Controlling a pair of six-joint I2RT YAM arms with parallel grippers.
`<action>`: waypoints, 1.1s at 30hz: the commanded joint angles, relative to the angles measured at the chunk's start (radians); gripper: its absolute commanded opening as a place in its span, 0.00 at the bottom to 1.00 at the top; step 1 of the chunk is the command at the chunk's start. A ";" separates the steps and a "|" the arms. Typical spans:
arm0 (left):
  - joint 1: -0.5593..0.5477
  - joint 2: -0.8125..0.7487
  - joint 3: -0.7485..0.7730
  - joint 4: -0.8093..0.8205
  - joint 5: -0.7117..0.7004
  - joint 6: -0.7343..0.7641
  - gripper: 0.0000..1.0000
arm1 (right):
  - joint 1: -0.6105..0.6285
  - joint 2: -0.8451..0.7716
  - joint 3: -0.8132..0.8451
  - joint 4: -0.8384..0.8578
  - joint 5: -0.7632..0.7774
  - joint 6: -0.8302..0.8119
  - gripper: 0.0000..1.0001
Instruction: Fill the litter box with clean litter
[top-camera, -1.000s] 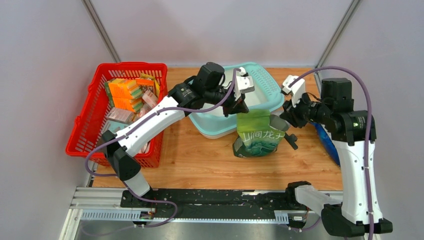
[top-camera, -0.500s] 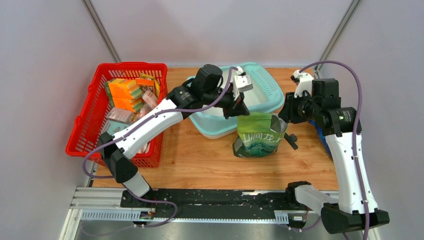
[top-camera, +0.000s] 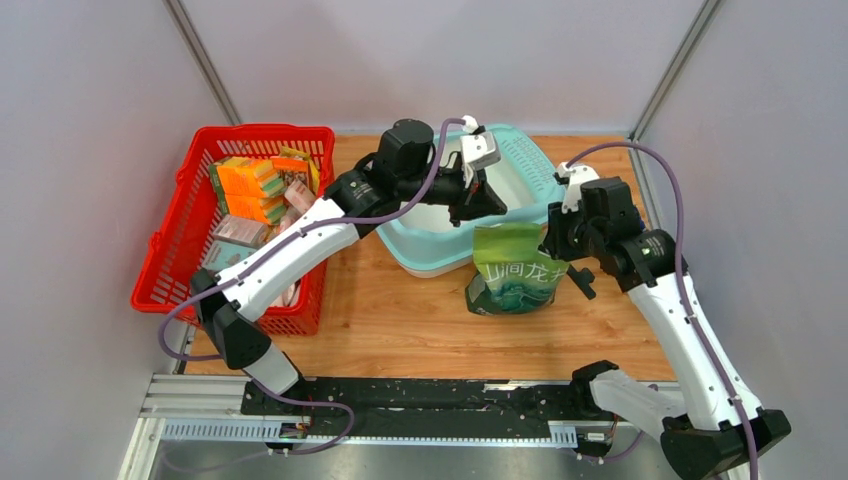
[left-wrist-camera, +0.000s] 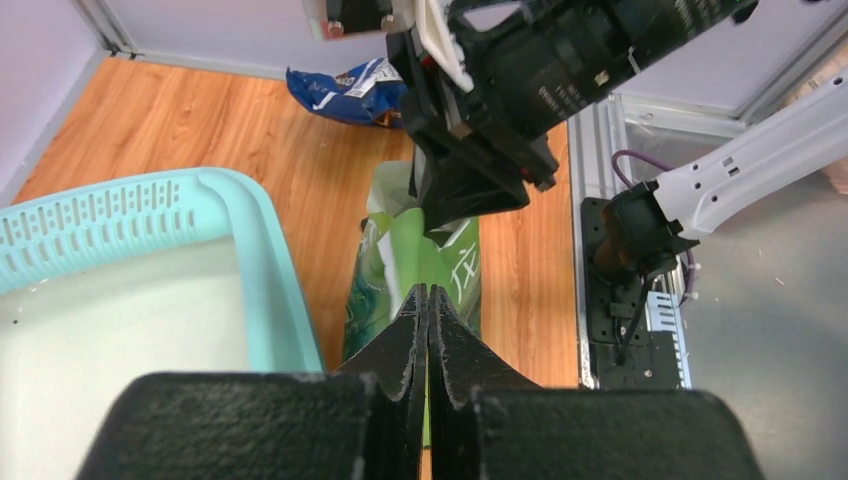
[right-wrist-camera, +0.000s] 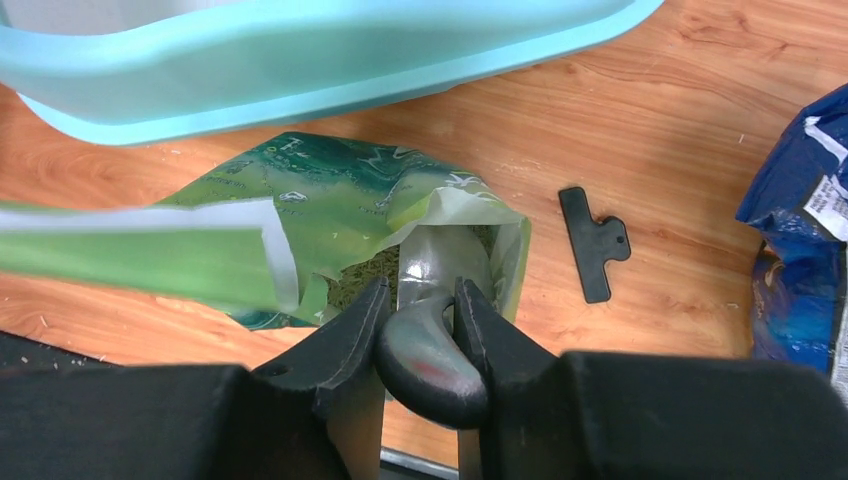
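Note:
The light-teal litter box (top-camera: 536, 166) lies at the back middle; its whitish floor (left-wrist-camera: 120, 330) carries only a few specks. In front of it stands a green printed bag (top-camera: 515, 272), its mouth open. My left gripper (top-camera: 492, 208) hangs over the box's near rim (left-wrist-camera: 258, 260), shut (left-wrist-camera: 428, 292) on nothing, just clear of the bag's top edge, which stretches out as a green flap (right-wrist-camera: 130, 250). My right gripper (right-wrist-camera: 420, 290) is shut on the handle of a grey scoop (right-wrist-camera: 432, 345). The scoop's bowl (right-wrist-camera: 440, 260) reaches into the bag mouth, where clean litter granules (right-wrist-camera: 362, 280) show.
A red mesh basket (top-camera: 165, 250) full of packets stands at the left. A blue packet (right-wrist-camera: 795, 250) lies at the right edge, and a black clip (right-wrist-camera: 595, 240) rests on the wood beside the bag. The black rail (top-camera: 420, 395) runs along the near edge.
My right arm has swung left and leaned in, bringing its gripper closer over the bag mouth. The left gripper has risen slightly toward the box. The bag stays put.

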 joint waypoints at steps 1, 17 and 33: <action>-0.003 -0.045 0.012 0.047 0.026 -0.023 0.00 | 0.032 -0.010 -0.111 0.099 0.158 0.023 0.00; 0.000 -0.088 -0.029 -0.002 -0.010 0.069 0.00 | 0.037 0.098 -0.221 0.113 -0.171 0.072 0.00; -0.018 -0.131 -0.114 -0.212 0.095 0.385 0.59 | -0.153 0.020 -0.250 0.236 -0.725 0.358 0.00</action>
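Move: Some 3 cm ahead of the right hand, 5 cm to its left and 13 cm below lies the middle of the litter bag, with the scoop's blade already in its mouth. The black clip lies 4 cm ahead, 8 cm right and 23 cm below; the litter box's middle is 19 cm ahead, 14 cm left and 19 cm below. From the left hand, the bag's middle lies 1 cm ahead, 9 cm right and 26 cm below. Digging into the bag with the scoop gripped by its handle, the right hand first pushes forward about 4.5 cm while sinking, then draws back nearly as far, going left and lower, its left side rolling up some 20 degrees. The left hand keeps its pinch on the bag's flap at first, then sinks and eases left, opening its fingers past halfway to let go of the flap. ##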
